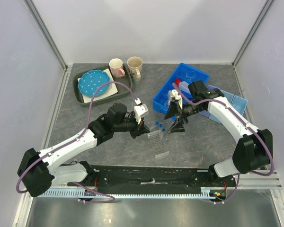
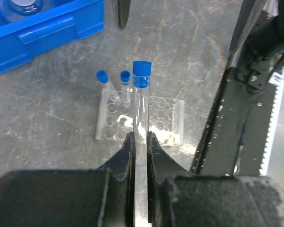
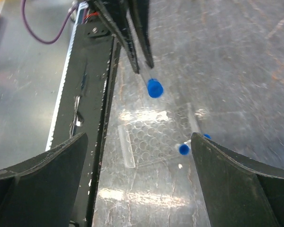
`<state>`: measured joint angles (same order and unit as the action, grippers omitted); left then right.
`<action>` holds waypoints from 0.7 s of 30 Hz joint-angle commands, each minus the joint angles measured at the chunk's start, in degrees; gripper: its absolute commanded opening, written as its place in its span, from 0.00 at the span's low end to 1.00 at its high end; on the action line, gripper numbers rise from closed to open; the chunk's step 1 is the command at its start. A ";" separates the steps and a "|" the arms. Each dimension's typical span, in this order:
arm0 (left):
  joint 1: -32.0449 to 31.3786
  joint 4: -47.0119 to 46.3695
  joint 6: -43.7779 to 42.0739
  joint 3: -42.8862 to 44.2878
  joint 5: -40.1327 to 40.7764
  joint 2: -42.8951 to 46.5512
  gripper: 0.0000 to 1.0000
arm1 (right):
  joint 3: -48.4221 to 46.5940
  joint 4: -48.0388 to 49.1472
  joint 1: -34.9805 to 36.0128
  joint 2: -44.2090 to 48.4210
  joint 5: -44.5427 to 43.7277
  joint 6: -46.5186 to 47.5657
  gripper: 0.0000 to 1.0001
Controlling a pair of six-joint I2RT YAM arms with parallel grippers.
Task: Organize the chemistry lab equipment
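Observation:
My left gripper (image 2: 140,137) is shut on a blue-capped clear tube (image 2: 142,106) and holds it tilted over the clear tube rack (image 2: 165,118). In the top view this gripper (image 1: 144,127) is at the rack's (image 1: 154,135) left edge. Two more blue-capped tubes (image 2: 125,78) stand in the rack's far side. My right gripper (image 3: 138,156) is open and empty above the rack (image 3: 151,137), just right of it in the top view (image 1: 176,124). The red-capped squeeze bottle (image 1: 178,82) and a clear beaker (image 1: 191,74) sit in the blue bin (image 1: 163,101). Glasses and brush are out of view.
A pink mug (image 1: 116,67) and a beige mug (image 1: 135,66) stand at the back. A blue dotted plate (image 1: 94,82) lies on a grey tray (image 1: 78,90) at the back left. A light blue tray (image 1: 236,101) is right of the bin. The small clear flat piece (image 1: 162,153) at the front is the rack's near end.

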<state>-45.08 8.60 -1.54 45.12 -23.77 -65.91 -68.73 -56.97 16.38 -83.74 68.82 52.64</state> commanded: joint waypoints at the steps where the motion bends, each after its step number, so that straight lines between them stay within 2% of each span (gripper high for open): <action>1: -0.10 -6.40 5.93 -1.53 -6.37 2.45 0.03 | -1.50 0.27 5.40 1.39 -1.58 4.58 0.96; 6: -0.36 -8.07 7.69 -3.11 -7.43 2.98 0.03 | -0.97 9.67 8.49 2.36 -5.18 -3.84 0.94; 11: -0.54 -9.82 8.57 -3.99 -7.43 3.59 0.03 | -2.55 10.91 12.18 -0.27 -6.59 -6.76 0.86; 17: -0.54 -10.36 8.57 -4.87 -6.47 4.65 0.03 | -3.16 10.74 15.26 -1.42 -6.85 -8.60 0.68; 20: -0.54 -10.27 8.57 -5.31 -5.85 4.82 0.02 | -3.43 10.65 16.22 -1.68 -6.68 -9.48 0.52; 21: -0.54 -10.36 8.66 -5.48 -5.76 4.83 0.02 | -3.52 10.74 16.40 -1.68 -6.59 -9.66 0.42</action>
<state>-45.41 1.41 5.39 40.36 -29.67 -62.22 -69.56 -47.55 31.92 -85.08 60.88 44.29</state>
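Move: The capped test tube that the left hand already holds, cap up and leaning right, lies about 7 cm left of the open right hand, 1 cm back and 3 cm lower. From the right hand the clear rack is roughly 5 cm back, 5 cm left and 20 cm down; the two tubes standing in it are 2 cm back, 3 cm left, 15 cm below; the blue box is about 20 cm ahead, 6 cm right and 18 cm down. From the left hand the held tube's middle is some 2 cm right, 1 cm ahead and 2 cm up. Still pinched near its lower end by the left fingers, the test tube is drawn back about 2.5 cm and slightly up. The right hand comes in to meet it, first back and left, then mostly left, some 6 cm left and 3 cm back in all, turning a little counter-clockwise and closing from wide open to about half around the tube's upper part; a touch by the right fingers can't be made out. ##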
